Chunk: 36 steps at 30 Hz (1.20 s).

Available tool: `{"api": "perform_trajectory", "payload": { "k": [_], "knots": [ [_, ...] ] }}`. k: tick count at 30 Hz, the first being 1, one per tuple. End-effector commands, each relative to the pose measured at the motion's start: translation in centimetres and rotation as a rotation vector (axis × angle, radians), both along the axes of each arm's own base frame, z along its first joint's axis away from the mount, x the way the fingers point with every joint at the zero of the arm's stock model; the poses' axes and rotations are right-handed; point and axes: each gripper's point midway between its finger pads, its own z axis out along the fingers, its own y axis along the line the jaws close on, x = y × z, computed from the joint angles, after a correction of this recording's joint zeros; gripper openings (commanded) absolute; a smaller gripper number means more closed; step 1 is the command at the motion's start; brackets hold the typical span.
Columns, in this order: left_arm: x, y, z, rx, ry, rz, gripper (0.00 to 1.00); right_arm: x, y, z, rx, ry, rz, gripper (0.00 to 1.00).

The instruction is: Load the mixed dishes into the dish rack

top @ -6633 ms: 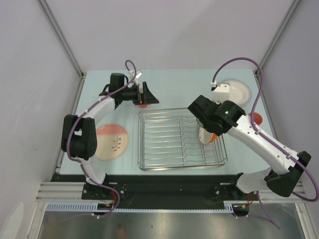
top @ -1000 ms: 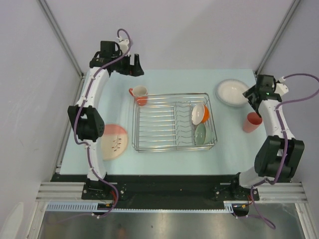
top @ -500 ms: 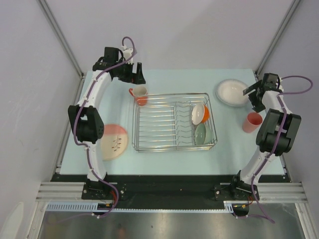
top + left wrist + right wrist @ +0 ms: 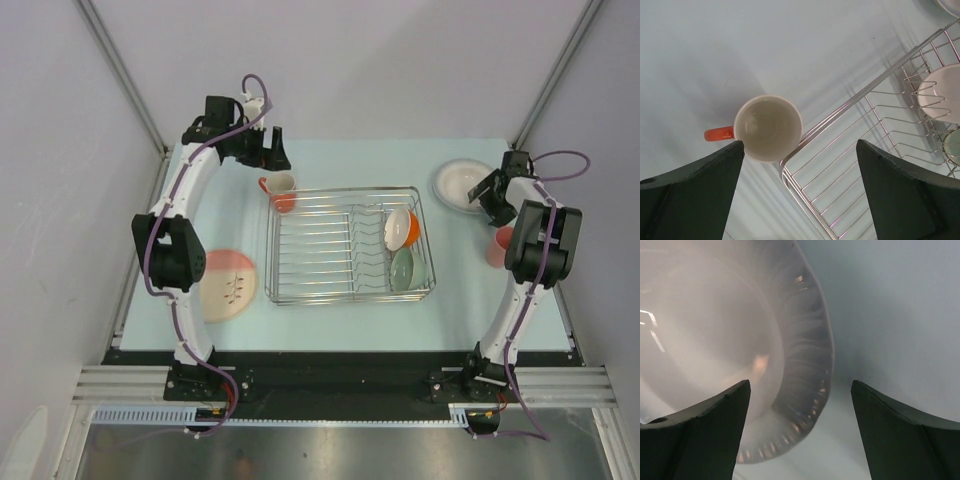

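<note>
The silver wire dish rack point(image 4: 345, 297) stands mid-table with the orange-and-white bowl point(image 4: 402, 229) and the pale green bowl point(image 4: 402, 267) in its right end. An orange mug point(image 4: 280, 190) stands upright against the rack's back left corner. My left gripper point(image 4: 272, 150) hangs open above it; in the left wrist view the mug point(image 4: 768, 128) lies by the left finger and the rack corner point(image 4: 790, 167) sits between the fingers of the gripper point(image 4: 800, 145). My right gripper point(image 4: 800, 385) is open over the right rim of the white plate point(image 4: 805, 340), seen blurred. The pink plate point(image 4: 230, 284) lies at the left. The pink tumbler point(image 4: 497, 246) is partly hidden by the right arm.
The white plate point(image 4: 463, 186) lies at the back right, close to the table's far edge and the corner post. Grey walls close in on both sides. The rack's upright dividers point(image 4: 920, 85) stand near the bowls.
My right gripper has swung left from beside the white plate to over its right rim, its jaws narrowing slightly. My left gripper has shifted a little toward the mug.
</note>
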Motion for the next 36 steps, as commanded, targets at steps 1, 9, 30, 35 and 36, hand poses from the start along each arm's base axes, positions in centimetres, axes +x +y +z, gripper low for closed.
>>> {"api": "perform_trajectory", "payload": {
  "k": [1, 9, 30, 35, 36],
  "knots": [
    [-0.2, 0.3, 3.3, -0.018, -0.093, -0.017, 1.00, 1.7, 2.1, -0.5, -0.018, 0.029, 0.092, 0.86],
    [-0.3, 0.6, 3.0, -0.008, -0.097, -0.016, 1.00, 1.8, 2.1, -2.6, 0.018, 0.044, 0.054, 0.80],
    [-1.0, 0.7, 2.2, 0.004, -0.082, -0.027, 1.00, 0.9, 4.5, -5.4, 0.205, -0.051, -0.009, 0.36],
    [-1.2, 0.8, 2.1, 0.008, -0.089, -0.032, 1.00, 0.2, 4.8, -5.5, 0.233, -0.051, -0.022, 0.05],
    [-1.2, 0.8, 2.1, 0.011, -0.092, -0.033, 1.00, 0.1, 4.9, -5.6, 0.235, -0.050, -0.020, 0.02]
  ]
}}
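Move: The white plate's middle lies about 7 cm ahead and 6 cm to the left of the right hand, 2 cm below it; its near right rim already runs between the open fingers. The red cup stands some 15 cm back and 4 cm to the hand's right; the dish rack's middle is roughly 36 cm to its left and 14 cm back. From the left hand the plate lies about 55 cm to the right, 5 cm farther out and 19 cm lower. Working low at the plate's near right rim, the right hand slips forward and left and down a touch, eases back right, then goes forward and left again, some 5 cm in all. The fingertips tilt up and the hand's left side rises, each by 10 to 15 degrees, while the wide-open fingers close and pinch the rim between them. ##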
